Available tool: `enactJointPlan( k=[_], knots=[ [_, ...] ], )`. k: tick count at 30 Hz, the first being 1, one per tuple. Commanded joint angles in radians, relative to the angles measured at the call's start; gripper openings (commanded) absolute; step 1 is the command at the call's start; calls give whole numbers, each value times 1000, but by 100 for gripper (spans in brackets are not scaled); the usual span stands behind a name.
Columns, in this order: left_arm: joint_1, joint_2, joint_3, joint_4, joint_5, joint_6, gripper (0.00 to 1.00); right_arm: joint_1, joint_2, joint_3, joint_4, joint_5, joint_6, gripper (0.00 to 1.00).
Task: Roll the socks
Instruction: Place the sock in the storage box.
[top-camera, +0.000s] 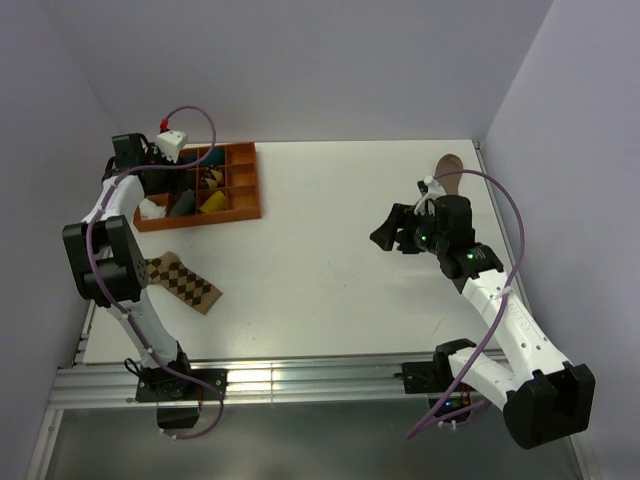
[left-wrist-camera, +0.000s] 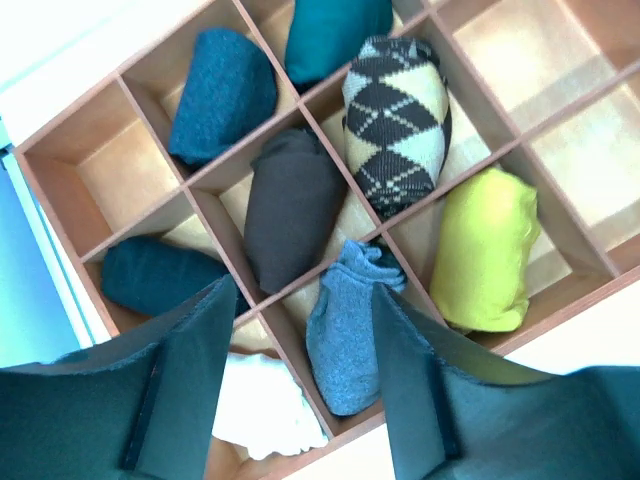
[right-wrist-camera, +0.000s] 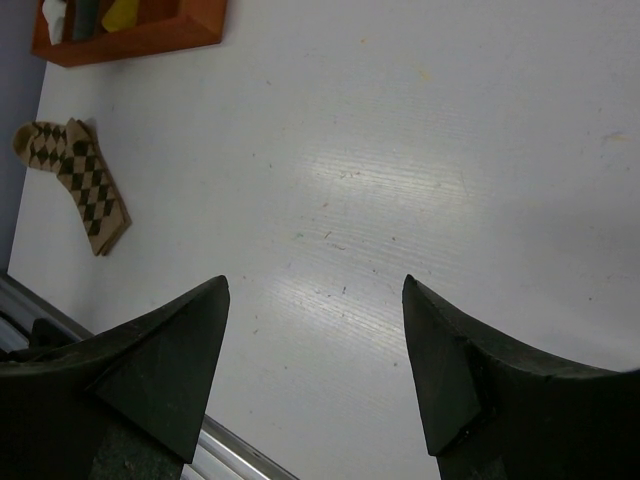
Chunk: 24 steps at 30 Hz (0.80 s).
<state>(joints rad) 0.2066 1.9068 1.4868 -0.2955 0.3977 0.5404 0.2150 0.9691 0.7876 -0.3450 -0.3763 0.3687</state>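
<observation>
In the left wrist view, the orange divided tray (left-wrist-camera: 52, 215) holds rolled socks, one per compartment. The grey sock (left-wrist-camera: 350, 345), the white sock (left-wrist-camera: 262, 412) and the black sock (left-wrist-camera: 290, 205) lie in neighbouring compartments. My left gripper (left-wrist-camera: 305, 295) is open and empty just above them, with one finger over the white sock's side and the other beside the grey sock. In the top view it (top-camera: 158, 190) hovers over the tray's left end (top-camera: 255, 180). My right gripper (top-camera: 388, 236) is open and empty above the bare table at the right (right-wrist-camera: 316, 285).
Other rolled socks fill the tray: teal ones (left-wrist-camera: 222, 95), an argyle one (left-wrist-camera: 395, 120) and a yellow one (left-wrist-camera: 485, 250). A tan diamond-patterned sock (top-camera: 185, 282) lies flat near the left arm. A brown sock (top-camera: 447, 165) lies at the far right edge.
</observation>
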Motion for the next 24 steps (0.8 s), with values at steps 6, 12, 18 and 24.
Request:
enactJointPlan(
  k=[6,12,18,24],
  knots=[
    [4,31,3,30,49,-57,40,-5,-24,45,21,-7,-14,77],
    [4,89,-2,30,78,-80,37,-6,-18,42,23,-9,-13,76],
    [-15,146,-20,3,37,-74,36,-6,-18,42,21,-6,-14,76],
    [-24,150,-43,18,9,-92,36,-6,-29,45,14,-1,-17,76]
  ],
)
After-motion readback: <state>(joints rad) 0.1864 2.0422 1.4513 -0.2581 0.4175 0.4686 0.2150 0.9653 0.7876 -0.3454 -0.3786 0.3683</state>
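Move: The grey sock already lies in the box's front row, about 10 cm below the left hand, 2 cm back and 1 cm to its right. The yellow sock is some 8 cm to the right of the grey one, the white sock 8 cm to its left and 1 cm nearer the base, and the dark brown one 8 cm straight beyond it. From the right hand the grey sock lies roughly 22 cm ahead, 55 cm left and 17 cm lower. Having just risen clear of the box, the left hand turns back down onto the grey sock, sinking about 7.5 cm and drifting a little to the right, while the fingers close early on from well open to about a third open. The wrist tips some 10 degrees further down as it goes, and the hand slows with its fingertips at the upper part of the sock, close above or around it, though actual contact can't be made out. ##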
